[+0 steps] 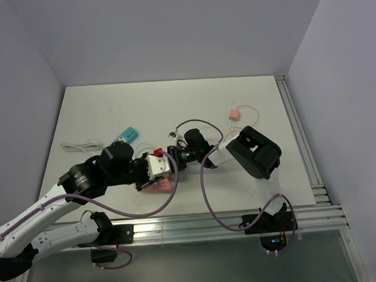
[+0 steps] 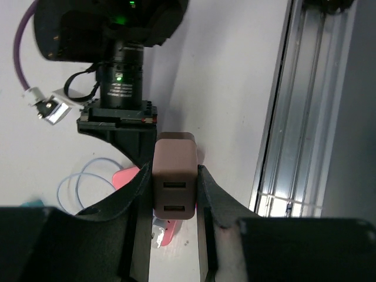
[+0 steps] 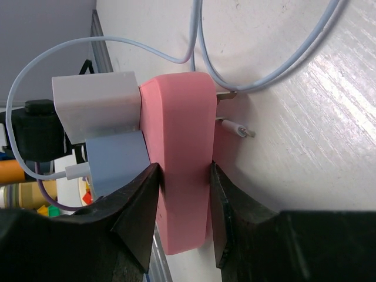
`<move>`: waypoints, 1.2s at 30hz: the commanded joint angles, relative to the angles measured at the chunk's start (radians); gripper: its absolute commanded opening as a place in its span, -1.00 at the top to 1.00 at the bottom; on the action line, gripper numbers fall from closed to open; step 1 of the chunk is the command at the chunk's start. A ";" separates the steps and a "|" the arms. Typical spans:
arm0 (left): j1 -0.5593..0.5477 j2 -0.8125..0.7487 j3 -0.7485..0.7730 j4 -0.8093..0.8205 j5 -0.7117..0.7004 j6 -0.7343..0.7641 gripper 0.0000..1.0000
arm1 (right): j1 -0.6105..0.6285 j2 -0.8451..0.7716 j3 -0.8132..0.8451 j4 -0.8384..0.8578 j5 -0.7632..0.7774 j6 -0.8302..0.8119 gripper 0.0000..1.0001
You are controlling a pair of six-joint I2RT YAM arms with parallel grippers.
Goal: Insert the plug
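Note:
A pink charger block [image 2: 174, 176] with two USB ports facing the left wrist camera sits between the fingers of my left gripper [image 2: 174, 202], which is shut on it. My right gripper [image 3: 183, 176] is shut on a flat pink piece near the table, below the charger. In the top view the grippers meet nose to nose [image 1: 164, 166] near the table's front. A thin white cable [image 3: 176, 56] loops past, and metal prongs stick out of the pink piece in my right gripper.
The flat pink piece [image 1: 159, 185] is held by my right gripper, under the left one. Further back are a teal block [image 1: 126, 135], a coiled white cable [image 1: 82, 146] and a small orange adapter [image 1: 234, 114] with its lead. Metal rails [image 1: 241, 217] run along the near edge.

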 commanded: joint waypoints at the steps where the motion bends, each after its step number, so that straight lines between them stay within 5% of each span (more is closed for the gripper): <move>1: -0.050 0.023 -0.026 0.023 -0.048 0.119 1.00 | 0.005 0.009 0.040 0.045 -0.019 0.013 1.00; 17: -0.152 0.343 -0.087 0.055 -0.148 0.163 1.00 | 0.005 0.003 0.006 0.062 0.005 0.007 1.00; 36: -0.025 0.428 -0.141 0.127 -0.129 0.138 1.00 | 0.004 -0.003 -0.021 0.087 -0.013 -0.001 1.00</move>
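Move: Below the left hand, which holds the brown plug, the pink power strip's middle lies about 20 cm down, some 5 cm ahead and 1 cm to the right. On the strip, the blue plug sits about 3 cm ahead and 3 cm left of that hand, with the white plug roughly 3 cm farther out than the blue one. The right hand already grips the strip, whose middle is about 4 cm back and 3 cm left of it. Swooping down about 15 cm, the left hand carries the brown plug towards the strip's near right part, fast at first and then slower, drifting a little right before easing some 3 cm forward. Its wrist tips about 25 degrees so the fingers point more steeply down, keeping their grip. The right hand stays in place, still pinching the strip. ##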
